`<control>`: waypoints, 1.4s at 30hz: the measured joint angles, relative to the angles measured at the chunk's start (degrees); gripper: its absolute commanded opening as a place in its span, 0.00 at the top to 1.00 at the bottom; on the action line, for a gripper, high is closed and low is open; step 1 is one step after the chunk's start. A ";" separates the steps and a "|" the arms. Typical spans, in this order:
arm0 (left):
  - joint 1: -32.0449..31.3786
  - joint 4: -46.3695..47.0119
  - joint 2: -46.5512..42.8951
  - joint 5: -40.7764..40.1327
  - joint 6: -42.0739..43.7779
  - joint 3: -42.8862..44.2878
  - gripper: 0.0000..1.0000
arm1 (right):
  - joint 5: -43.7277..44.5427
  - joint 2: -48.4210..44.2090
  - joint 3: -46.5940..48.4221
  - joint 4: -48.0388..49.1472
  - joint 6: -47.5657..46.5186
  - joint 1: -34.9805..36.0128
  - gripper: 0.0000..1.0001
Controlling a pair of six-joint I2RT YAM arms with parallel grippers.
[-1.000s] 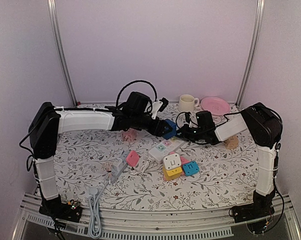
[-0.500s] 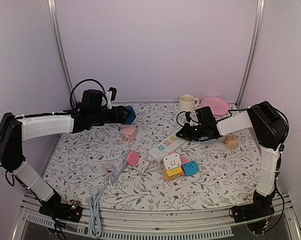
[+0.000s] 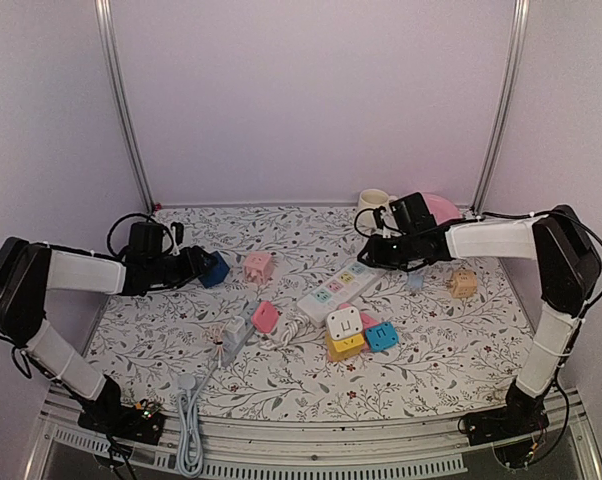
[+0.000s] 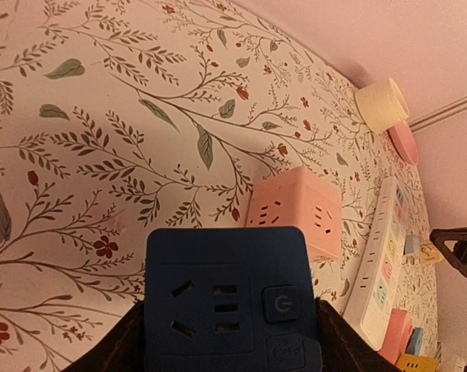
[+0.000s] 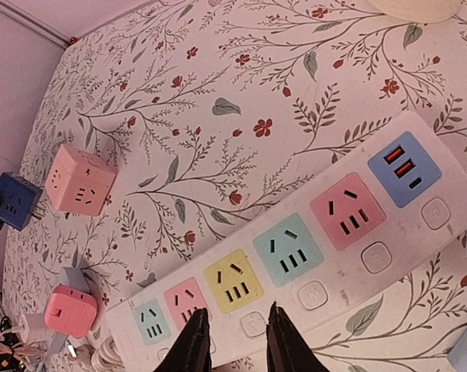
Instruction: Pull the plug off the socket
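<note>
The plug [image 3: 215, 268] is a dark blue cube adapter, held low over the left side of the table, well apart from the socket. My left gripper [image 3: 203, 268] is shut on it. In the left wrist view the plug [image 4: 230, 302] fills the space between the fingers of that gripper [image 4: 230, 345], outlet face toward the camera. The socket [image 3: 339, 290] is a white power strip with coloured outlets in mid-table. My right gripper [image 3: 373, 255] hovers over the socket [image 5: 295, 256]. Its jaws [image 5: 237, 341] stand a little apart with nothing between them.
A pink cube adapter [image 3: 258, 266] sits between plug and socket. A white-and-yellow cube stack [image 3: 344, 332], a light blue cube [image 3: 381, 336] and a pink plug [image 3: 265, 317] lie nearer the front. A cream mug [image 3: 376, 200] and pink plate [image 3: 441, 208] stand at the back right; grey cable [image 3: 191, 420] trails over the front edge.
My left arm has swung from the socket to the left side of the table, carrying the blue plug down with it. The right gripper has lifted off the strip and its jaws have parted.
</note>
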 measured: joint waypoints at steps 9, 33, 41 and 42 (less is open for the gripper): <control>1.90 5.03 2.78 4.02 -2.16 -3.08 0.73 | 4.87 -4.83 0.28 -4.31 -1.40 3.08 0.65; 2.84 4.96 -0.92 -3.48 -0.74 -6.69 0.03 | 14.40 -13.33 0.28 -11.98 -2.58 12.81 0.12; 2.82 1.16 -7.13 -10.91 0.90 -6.71 0.03 | 16.76 -14.14 0.28 -14.10 -2.36 15.06 0.10; 2.69 0.57 -8.13 -11.82 1.22 -6.71 0.03 | 17.00 -14.14 0.28 -14.29 -2.29 15.32 0.10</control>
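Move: The left hand holds the blue plug; the bare patch of table it is taken to lies about 6 cm below and 4 cm left, 1 cm back. The pink cube plug stands some 12 cm right of that hand and 4 cm farther out, the pink square plug 12 cm right and 9 cm back. From the empty right hand, the white-and-yellow plug stack is about 15 cm back and 5 cm left, 6 cm lower; the teal plug is 15 cm back, 3 cm right, and the socket strip's middle 3 cm back, 5 cm left. The left hand lowers the blue plug about 3 cm to the table, pauses, spreads its fingers to let go, then backs off empty some 5 cm to its left while rising about 4 cm, turning slightly counter-clockwise. Meanwhile the empty right hand draws back about 8 cm over the socket strip towards the white-and-yellow stack, climbing some 7 cm and drifting 3 cm left, its fingers spreading from a quarter open to nearly full and its fingertips tilting up about 10 degrees. ##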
